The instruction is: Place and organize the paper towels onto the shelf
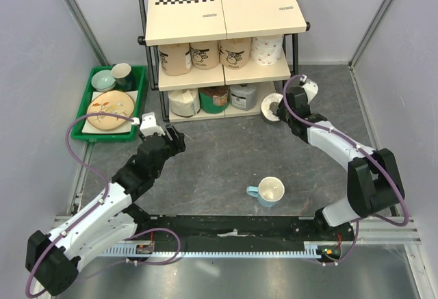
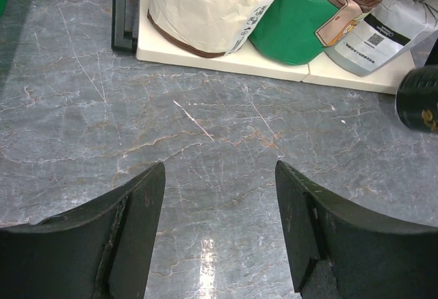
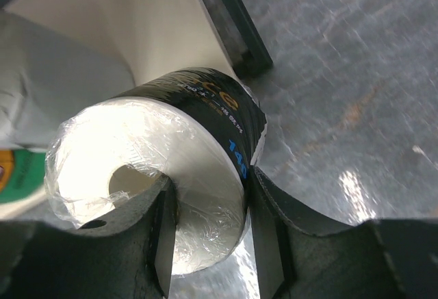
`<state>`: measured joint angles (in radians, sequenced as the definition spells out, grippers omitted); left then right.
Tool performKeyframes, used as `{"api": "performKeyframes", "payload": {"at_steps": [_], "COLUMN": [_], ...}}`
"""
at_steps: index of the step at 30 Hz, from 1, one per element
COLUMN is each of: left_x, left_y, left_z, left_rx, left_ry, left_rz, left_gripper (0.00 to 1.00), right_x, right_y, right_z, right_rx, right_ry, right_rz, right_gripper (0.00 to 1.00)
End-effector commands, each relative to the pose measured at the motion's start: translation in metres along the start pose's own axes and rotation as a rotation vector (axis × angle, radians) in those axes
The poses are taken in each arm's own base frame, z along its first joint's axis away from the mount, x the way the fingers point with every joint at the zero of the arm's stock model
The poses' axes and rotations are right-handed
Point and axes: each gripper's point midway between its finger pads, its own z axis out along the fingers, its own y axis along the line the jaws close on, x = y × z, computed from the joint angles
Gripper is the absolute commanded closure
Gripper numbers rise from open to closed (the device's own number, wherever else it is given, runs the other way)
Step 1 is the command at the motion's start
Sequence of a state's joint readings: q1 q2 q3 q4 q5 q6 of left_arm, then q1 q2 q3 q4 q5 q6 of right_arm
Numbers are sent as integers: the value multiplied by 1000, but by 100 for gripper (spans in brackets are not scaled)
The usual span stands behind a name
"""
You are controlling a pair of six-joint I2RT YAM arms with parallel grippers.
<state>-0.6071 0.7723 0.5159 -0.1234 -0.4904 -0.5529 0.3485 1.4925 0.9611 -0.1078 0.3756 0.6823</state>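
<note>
The shelf (image 1: 226, 11) stands at the back, with several paper towels on its middle tier (image 1: 204, 54) and three on the bottom tier (image 1: 214, 98). My right gripper (image 3: 209, 193) is shut on a black-wrapped white roll (image 3: 164, 148): one finger is in the hollow core and the other is on the outer wall. The roll (image 1: 272, 107) is held upright, tilted, at the bottom tier's right end, just inside the frame tube (image 3: 239, 32). My left gripper (image 2: 219, 169) hangs open and empty over the floor in front of the bottom board (image 2: 226, 63), facing a cream roll (image 2: 205, 5) and a green one (image 2: 301, 25).
A white mug with a blue handle (image 1: 268, 191) stands on the floor between the arms. A green tray (image 1: 83, 104) with dishes sits left of the shelf. The black roll (image 2: 419, 97) shows at the right edge of the left wrist view.
</note>
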Motion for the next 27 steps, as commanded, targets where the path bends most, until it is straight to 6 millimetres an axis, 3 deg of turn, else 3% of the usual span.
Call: {"api": "performKeyframes", "payload": {"at_steps": [1,12,27], "left_x": [-9,-7,-8], "left_y": [-2,-3,-2], "left_z": [2,4,3], "left_rx": [-1,-2,-2], "left_ry": [-39,-35,-38], "left_rz": [-19,-22,-23], "left_gripper": [28,28,27], "right_x": [-57,-66,-81], "right_y": [44,44,54], "right_z": [6,35,47], "right_rx": [-145,-181,-223], "right_ry": [-141,-142,-163], "right_rz": [97,167,189], "right_gripper": [65,64,64]}}
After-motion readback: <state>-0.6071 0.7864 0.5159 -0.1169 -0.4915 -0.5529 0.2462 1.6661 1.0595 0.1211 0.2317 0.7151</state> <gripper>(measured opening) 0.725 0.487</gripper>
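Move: The right hand already holds the black-wrapped paper roll; its place, the free right end of the lower shelf, lies about 9 cm ahead, 3 cm left and 5 cm below. The grey pack stands about 7 cm ahead and 13 cm left of the hand, the green pack roughly 6 cm ahead and 24 cm left. From the left hand, that free end is some 17 cm ahead, 33 cm right and 10 cm lower. The right hand keeps its pinch and carries the roll about 7 cm forward into the lower shelf's free end. ##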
